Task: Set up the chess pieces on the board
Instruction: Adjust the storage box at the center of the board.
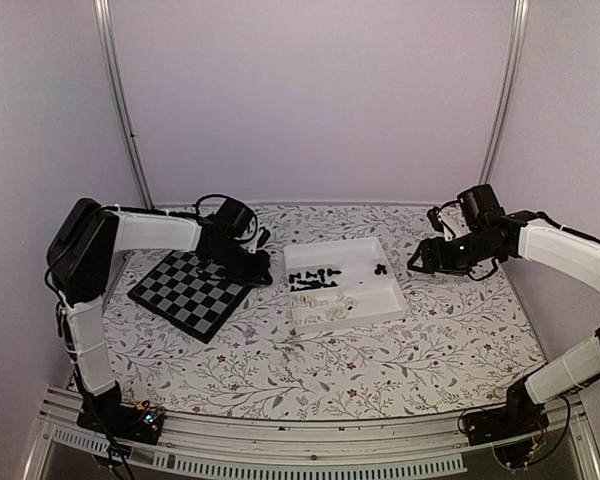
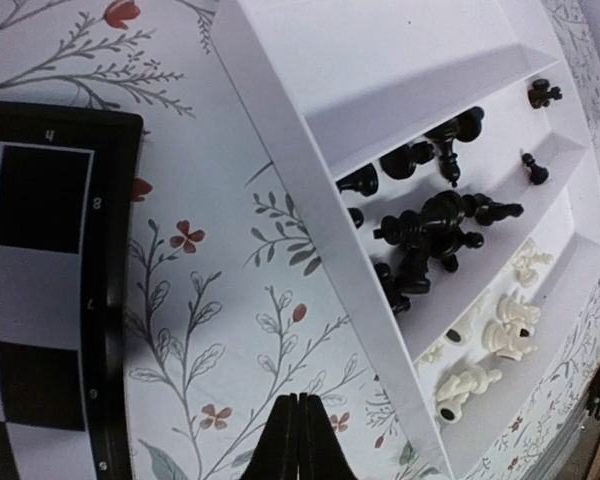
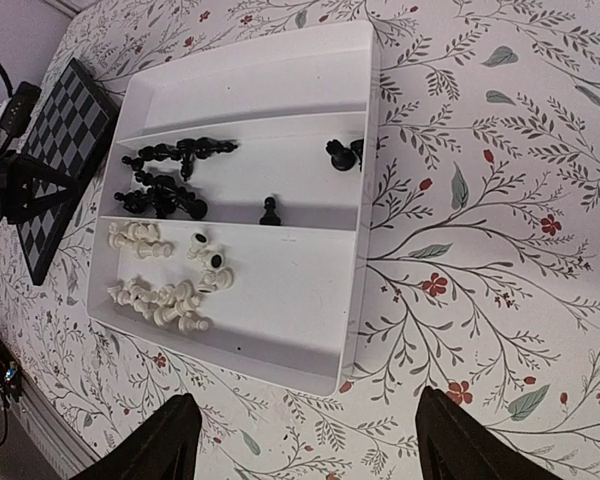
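Note:
The board [image 1: 192, 293] lies flat at the left, and its visible squares are bare. The chess pieces lie in a white tray [image 1: 345, 245]: black ones [image 1: 315, 277] in the middle compartment, white ones [image 1: 330, 305] in the near one. My left gripper [image 1: 258, 270] hovers over the cloth between board and tray. In the left wrist view it [image 2: 299, 400] is shut with nothing between its fingers, the board [image 2: 40, 300] left of it and black pieces [image 2: 430, 225] to the right. My right gripper [image 3: 305, 400] stands open and empty over the cloth just off the tray's [image 3: 270, 70] right end.
The table wears a floral cloth [image 1: 310, 370]. The tray's far compartment [image 3: 250, 85] is bare. Two black pieces [image 3: 342, 153] lie apart near the tray's right end. Walls and metal posts [image 1: 123, 110] close in the back and sides.

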Motion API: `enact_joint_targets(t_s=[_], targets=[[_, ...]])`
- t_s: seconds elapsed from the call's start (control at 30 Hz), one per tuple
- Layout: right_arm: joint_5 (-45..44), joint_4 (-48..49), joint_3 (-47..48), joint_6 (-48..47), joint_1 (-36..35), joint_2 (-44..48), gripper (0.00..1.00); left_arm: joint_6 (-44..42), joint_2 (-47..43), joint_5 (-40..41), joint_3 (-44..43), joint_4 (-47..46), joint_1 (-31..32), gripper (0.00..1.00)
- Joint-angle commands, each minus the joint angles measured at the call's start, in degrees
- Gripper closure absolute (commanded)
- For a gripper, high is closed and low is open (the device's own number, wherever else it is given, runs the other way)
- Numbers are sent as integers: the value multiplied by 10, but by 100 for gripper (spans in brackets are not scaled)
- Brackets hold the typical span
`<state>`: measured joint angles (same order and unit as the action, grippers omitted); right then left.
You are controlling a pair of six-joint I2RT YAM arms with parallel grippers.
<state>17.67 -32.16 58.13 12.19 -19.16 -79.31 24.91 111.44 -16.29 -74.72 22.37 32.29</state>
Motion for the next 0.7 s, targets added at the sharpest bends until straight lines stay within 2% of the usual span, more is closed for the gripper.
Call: enact_joint_targets(t_s=[0.0,0.4,0.53,0.57,0.67], targets=[[3,-7,-19,1,2,28,23,7,51,-22,-65,-5,25,99],[-4,-25,-46,-1,5,74,23,4,149,-45,-188,8,72,100],[-4,-31,-38,-10,6,76,22,-17,138,-5,-236,62,68,98],[-2,-31,-37,-11,6,77,22,-22,115,10,-236,72,62,92],[4,-30,-35,-15,6,77,22,-18,43,27,-186,67,23,57]])
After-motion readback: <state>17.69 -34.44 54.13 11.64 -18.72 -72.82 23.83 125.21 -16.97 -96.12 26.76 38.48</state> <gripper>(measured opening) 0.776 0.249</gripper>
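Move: The storage box's middle lies about 17 cm to the left hand's right and some 2 cm ahead, a touch lower; its near side wall is only 4 or 5 cm from the shut fingertips. Inside, the black pieces lie about 10 cm right and 3 cm ahead, the white pieces 12 cm right and 3 cm back. The chessboard's middle is about 17 cm left, nearly level. From the right hand the box is 20 cm left, 5 cm ahead and 11 cm below. The left hand, fingers shut and pointing down to its right, dips about a centimetre and sweeps some 9 cm to the right, with a slight forward drift and a small clockwise turn, meeting the box's left wall and pushing the box along the table; at the very end it stops, starts to rise and back off by a centimetre or less, and the fingers begin to open. Meanwhile the right hand, wide open and touching nothing, eases back about 2.5 cm and slightly right, over the table to the right of the box. ##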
